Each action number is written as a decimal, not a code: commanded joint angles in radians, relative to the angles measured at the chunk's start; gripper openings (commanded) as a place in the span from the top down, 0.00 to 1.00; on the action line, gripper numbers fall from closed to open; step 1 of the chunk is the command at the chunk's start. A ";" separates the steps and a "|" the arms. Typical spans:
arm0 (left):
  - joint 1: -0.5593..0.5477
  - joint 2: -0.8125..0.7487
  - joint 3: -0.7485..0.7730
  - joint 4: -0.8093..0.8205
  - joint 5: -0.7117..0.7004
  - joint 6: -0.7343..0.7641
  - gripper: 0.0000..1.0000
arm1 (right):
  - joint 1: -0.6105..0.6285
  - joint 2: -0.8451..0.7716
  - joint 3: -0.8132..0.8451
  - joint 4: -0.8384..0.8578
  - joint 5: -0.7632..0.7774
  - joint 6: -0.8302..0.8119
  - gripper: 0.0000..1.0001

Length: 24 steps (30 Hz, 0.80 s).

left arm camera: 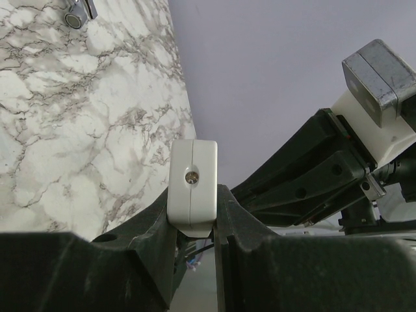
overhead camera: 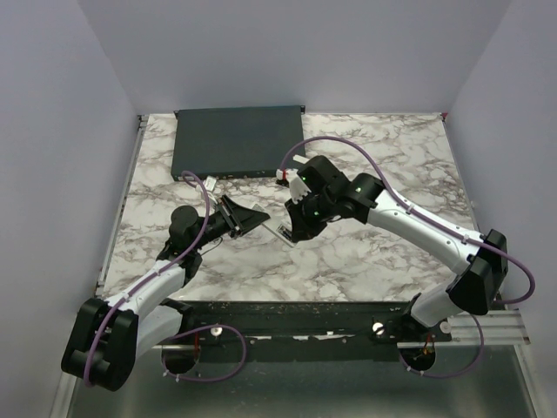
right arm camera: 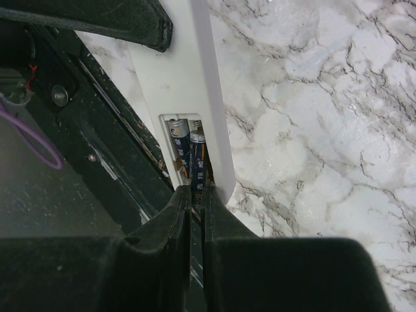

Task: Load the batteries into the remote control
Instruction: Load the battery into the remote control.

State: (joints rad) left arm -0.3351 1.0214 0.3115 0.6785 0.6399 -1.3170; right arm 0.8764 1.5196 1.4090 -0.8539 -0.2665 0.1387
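The remote control point(right arm camera: 195, 84) is a slim white bar lying slantwise over the marble, its back compartment open. My left gripper point(left arm camera: 193, 195) is shut on one end of it point(left arm camera: 192, 174); its dark fingers point(right arm camera: 133, 19) cross the bar at the top of the right wrist view. Two batteries sit side by side in the compartment, one point(right arm camera: 177, 144) seated and the other point(right arm camera: 198, 156) running down between the fingertips of my right gripper point(right arm camera: 197, 190), which is shut on it. From above, the left gripper point(overhead camera: 244, 216) and right gripper point(overhead camera: 294, 231) meet over the remote point(overhead camera: 278, 233) mid-table.
A large flat dark-grey box point(overhead camera: 237, 139) lies at the back of the marble table point(overhead camera: 383, 252). The right arm's black links point(left arm camera: 312, 175) stand close beside the left gripper. A small metal fitting point(left arm camera: 81, 13) shows at the marble's far edge.
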 commanded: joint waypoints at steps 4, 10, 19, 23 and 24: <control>-0.004 -0.009 -0.004 0.054 0.017 -0.010 1.00 | 0.005 0.021 0.036 0.033 0.033 0.001 0.88; -0.004 -0.009 -0.008 0.064 0.017 -0.013 1.00 | 0.006 0.024 0.032 0.040 0.018 -0.002 0.83; -0.004 -0.001 -0.009 0.076 0.018 -0.016 1.00 | 0.006 0.010 0.024 0.050 0.024 -0.002 0.66; -0.004 0.000 -0.011 0.078 0.019 -0.017 1.00 | 0.006 0.010 0.021 0.050 0.024 -0.004 0.64; -0.004 0.000 -0.011 0.078 0.019 -0.017 1.00 | 0.006 0.009 0.023 0.049 0.024 -0.004 0.64</control>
State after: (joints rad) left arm -0.3351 1.0252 0.3050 0.6930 0.6384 -1.3182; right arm 0.8825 1.5269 1.4185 -0.8288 -0.2630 0.1413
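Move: The loose battery is already between my right fingertips: its middle lies about 1 cm ahead, 1 cm left and 1 cm below that hand, upper end in the remote's bay. The other battery lies in the bay 2 cm to the right hand's left, level fore-and-aft. The remote's middle is roughly 3 cm ahead and 5 cm left. From my left hand, which grips the remote, the loose battery is some 5 cm back, 7 cm right and slightly lower. I let go of the battery with my right hand. First I ease less than a centimetre left and a little forward, along the remote towards my left hand; then, from partway on, the fingers spread from a narrow pinch to about a third open, coming off the battery's outer end as the hand creeps on slightly. My left hand stays put and keeps the remote gripped. ##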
